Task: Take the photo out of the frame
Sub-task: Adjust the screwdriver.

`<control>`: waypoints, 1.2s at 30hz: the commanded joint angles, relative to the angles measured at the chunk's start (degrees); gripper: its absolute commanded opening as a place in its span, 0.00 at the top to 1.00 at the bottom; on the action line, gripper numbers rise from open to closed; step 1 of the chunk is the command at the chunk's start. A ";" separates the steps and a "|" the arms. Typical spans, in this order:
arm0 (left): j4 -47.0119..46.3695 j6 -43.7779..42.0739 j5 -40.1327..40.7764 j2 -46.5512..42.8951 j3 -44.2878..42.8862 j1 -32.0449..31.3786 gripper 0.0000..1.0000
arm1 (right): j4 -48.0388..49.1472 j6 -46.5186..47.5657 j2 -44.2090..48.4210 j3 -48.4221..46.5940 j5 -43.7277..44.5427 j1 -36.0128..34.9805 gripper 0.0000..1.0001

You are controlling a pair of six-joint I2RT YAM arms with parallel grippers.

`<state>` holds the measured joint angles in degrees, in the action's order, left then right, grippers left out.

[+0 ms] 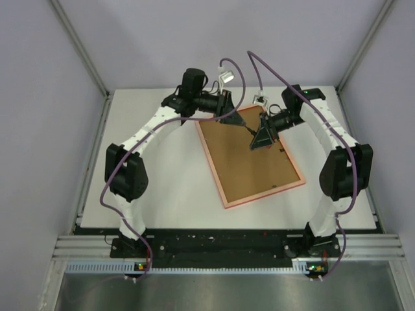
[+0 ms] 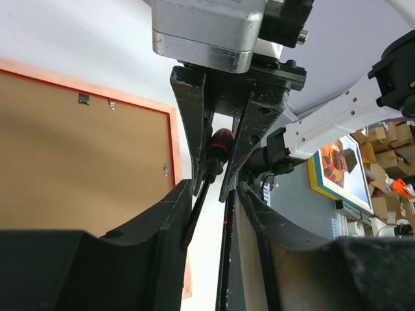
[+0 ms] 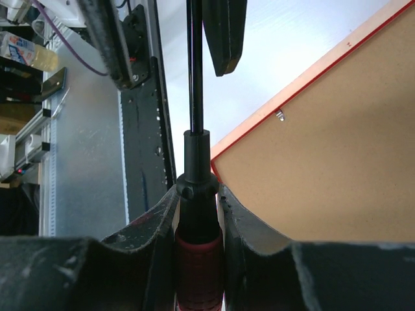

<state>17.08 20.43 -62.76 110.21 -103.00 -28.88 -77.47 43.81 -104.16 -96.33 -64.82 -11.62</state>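
The frame (image 1: 249, 162) lies face down on the white table, showing its brown back and reddish rim (image 2: 78, 162) (image 3: 337, 155). The photo is hidden under that back. My right gripper (image 1: 258, 135) (image 3: 198, 194) is shut on the red-and-black handle of a screwdriver (image 3: 194, 97), above the frame's middle. The shaft points at my left gripper (image 1: 232, 120) (image 2: 214, 194). There the thin shaft (image 2: 194, 214) passes between the left fingers, lying against one finger, with a gap to the other. The left jaws stand open.
Small metal tabs (image 2: 111, 103) (image 3: 280, 115) sit along the inner edge of the frame's back. A black rail (image 1: 220, 243) runs along the table's near edge at the arm bases. Grey walls (image 1: 39, 129) enclose the table (image 1: 162, 188) on both sides.
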 commanded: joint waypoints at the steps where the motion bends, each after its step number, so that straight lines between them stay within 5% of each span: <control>1: -1.27 -0.38 -2.19 0.26 -2.38 0.14 0.63 | -4.97 2.42 0.89 -3.16 -2.86 -0.34 1.00; 14: 3.75 -4.78 0.36 0.62 -3.61 -0.47 0.78 | -8.13 4.79 -0.08 -5.00 -2.95 -0.69 1.00; 23: 2.78 -3.82 1.33 0.88 -4.49 -0.38 0.66 | -8.84 5.06 0.80 -4.21 -0.75 -2.97 1.00; 28: 2.69 -3.81 0.89 0.88 -4.40 -0.38 0.75 | -8.75 4.62 0.80 -5.35 -0.66 -2.97 1.00; 32: 3.39 -4.34 0.45 1.23 -4.31 -0.65 1.00 | -8.75 4.53 0.62 -5.88 -0.31 -3.06 1.00; 36: 4.63 -5.13 0.62 1.14 -4.84 -0.82 1.00 | -8.75 4.53 0.19 -6.85 0.04 -2.97 1.00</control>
<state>21.56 17.50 -63.07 111.13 -105.69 -29.30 -77.38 48.01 -104.44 -99.42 -62.83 -14.09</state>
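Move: The screwdriver's slim shaft slants up out of the right fingers into the gap between the left fingers. Its middle is only about 1 cm back, 1 cm right and 2 cm below the left hand. From the right hand it is roughly 4 cm ahead, 4 cm left and 6 cm above. The picture frame lies face down with its middle about 4 cm right of the left hand, 1 cm farther out and nearly 30 cm below. The screwdriver shaft is pinched by the left fingers, which narrow, ease open a little, then shut around it just beyond the collar; that hand stays nearly in place. The right hand keeps its grip on the handle and eases about 1 cm left towards the left gripper, its wrist turning by some 10 degrees. ##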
